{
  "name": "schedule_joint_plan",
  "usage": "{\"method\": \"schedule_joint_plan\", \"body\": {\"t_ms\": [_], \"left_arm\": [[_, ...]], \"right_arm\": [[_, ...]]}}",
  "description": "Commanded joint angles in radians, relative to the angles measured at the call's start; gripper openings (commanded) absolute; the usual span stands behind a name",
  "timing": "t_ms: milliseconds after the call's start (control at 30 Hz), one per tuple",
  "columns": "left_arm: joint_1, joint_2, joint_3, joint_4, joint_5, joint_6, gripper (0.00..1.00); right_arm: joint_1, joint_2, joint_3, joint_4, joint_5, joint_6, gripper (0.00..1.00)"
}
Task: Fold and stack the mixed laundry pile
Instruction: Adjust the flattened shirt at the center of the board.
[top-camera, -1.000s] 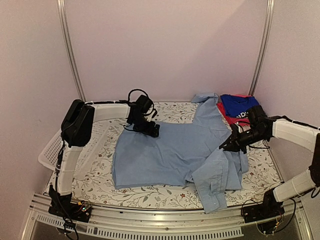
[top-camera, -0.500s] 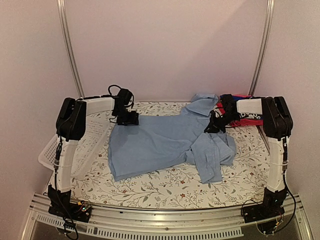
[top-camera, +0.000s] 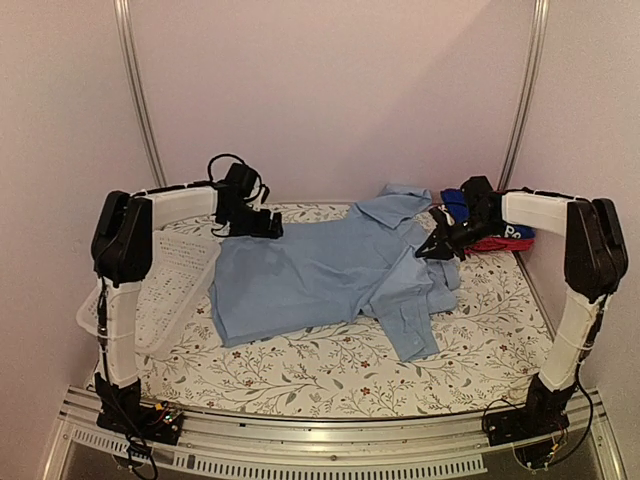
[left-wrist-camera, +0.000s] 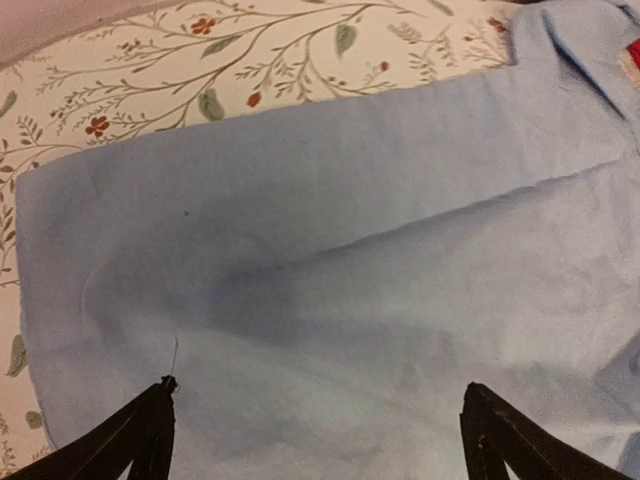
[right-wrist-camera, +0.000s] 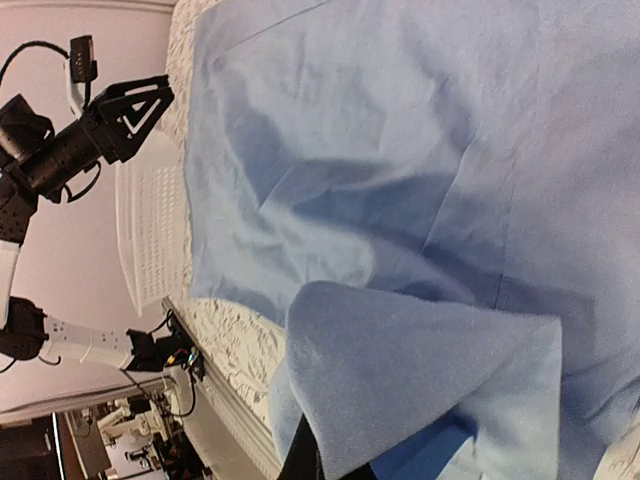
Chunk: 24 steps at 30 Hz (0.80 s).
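A large light-blue collared shirt (top-camera: 320, 275) of the mixed laundry pile lies spread across the floral table cover (top-camera: 300, 375). My left gripper (top-camera: 262, 225) hovers open over the shirt's far-left edge. In the left wrist view its fingertips (left-wrist-camera: 165, 388) stand wide apart above flat blue cloth (left-wrist-camera: 330, 250), holding nothing. My right gripper (top-camera: 440, 245) is shut on a fold of the shirt near its right sleeve, and cloth drapes over the gripper (right-wrist-camera: 340, 465). A royal-blue shirt (top-camera: 517, 233) and a red-pink garment (top-camera: 490, 244) lie at the far right, mostly hidden behind my right arm.
A white perforated basket (top-camera: 150, 290) sits at the table's left side, partly under the left arm. A metal rail (top-camera: 330, 425) runs along the near edge. The back wall stands close behind both grippers.
Both arms moved toward the back wall, and the light-blue shirt slid back and left with them. The left gripper now stands wide open above the cloth. The right stayed shut on the shirt.
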Motion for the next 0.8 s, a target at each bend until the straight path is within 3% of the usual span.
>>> {"method": "schedule_joint_plan", "body": {"t_ms": [0,200,367,533,767], "left_arm": [[-0.101,-0.323,-0.235,0.127,0.029,0.048,1.00],[-0.235,-0.675,-0.668,0.161,0.026,0.014,1.00],[-0.362,-0.890,-0.902,0.124,0.039,-0.025,0.93],[-0.461,-0.899,-0.904,-0.070,-0.026,0.031,0.79],[-0.508,-0.771,-0.831,-0.202,-0.100,0.226,0.73]], "right_arm": [[0.025,-0.294,-0.233,-0.072,-0.150,0.008,0.00],[0.072,-0.600,-0.570,-0.253,-0.133,0.036,0.00],[0.072,-0.838,-0.773,-0.332,-0.178,0.134,0.00],[0.071,-0.968,-0.871,-0.339,-0.287,0.240,0.00],[0.069,-0.966,-0.795,-0.364,-0.309,0.257,0.00]]}}
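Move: The left hand, open and empty some 6 cm above the shirt, has the shirt's near hem about 29 cm straight back; the hem's left corner is 31 cm back and 9 to the left, the white basket 14 back and 23 left. The right hand pinches the near sleeve part; the bare board it is drawn to lies some 30 cm back, 2 right and 10 below, the sleeve end 20 back and 1 left, the folded stack 16 ahead and 13 right. Straight back towards the base go both hands, some 30 cm each, arching up first and then sinking. The left swings clear over the shirt to its near hem, drifting a little right, turning about 30 degrees clockwise and partly narrowing its open fingers; the right keeps its pinch and drags the near sleeve part towards the bare near-right board, its fingertips tilting back towards the base. ##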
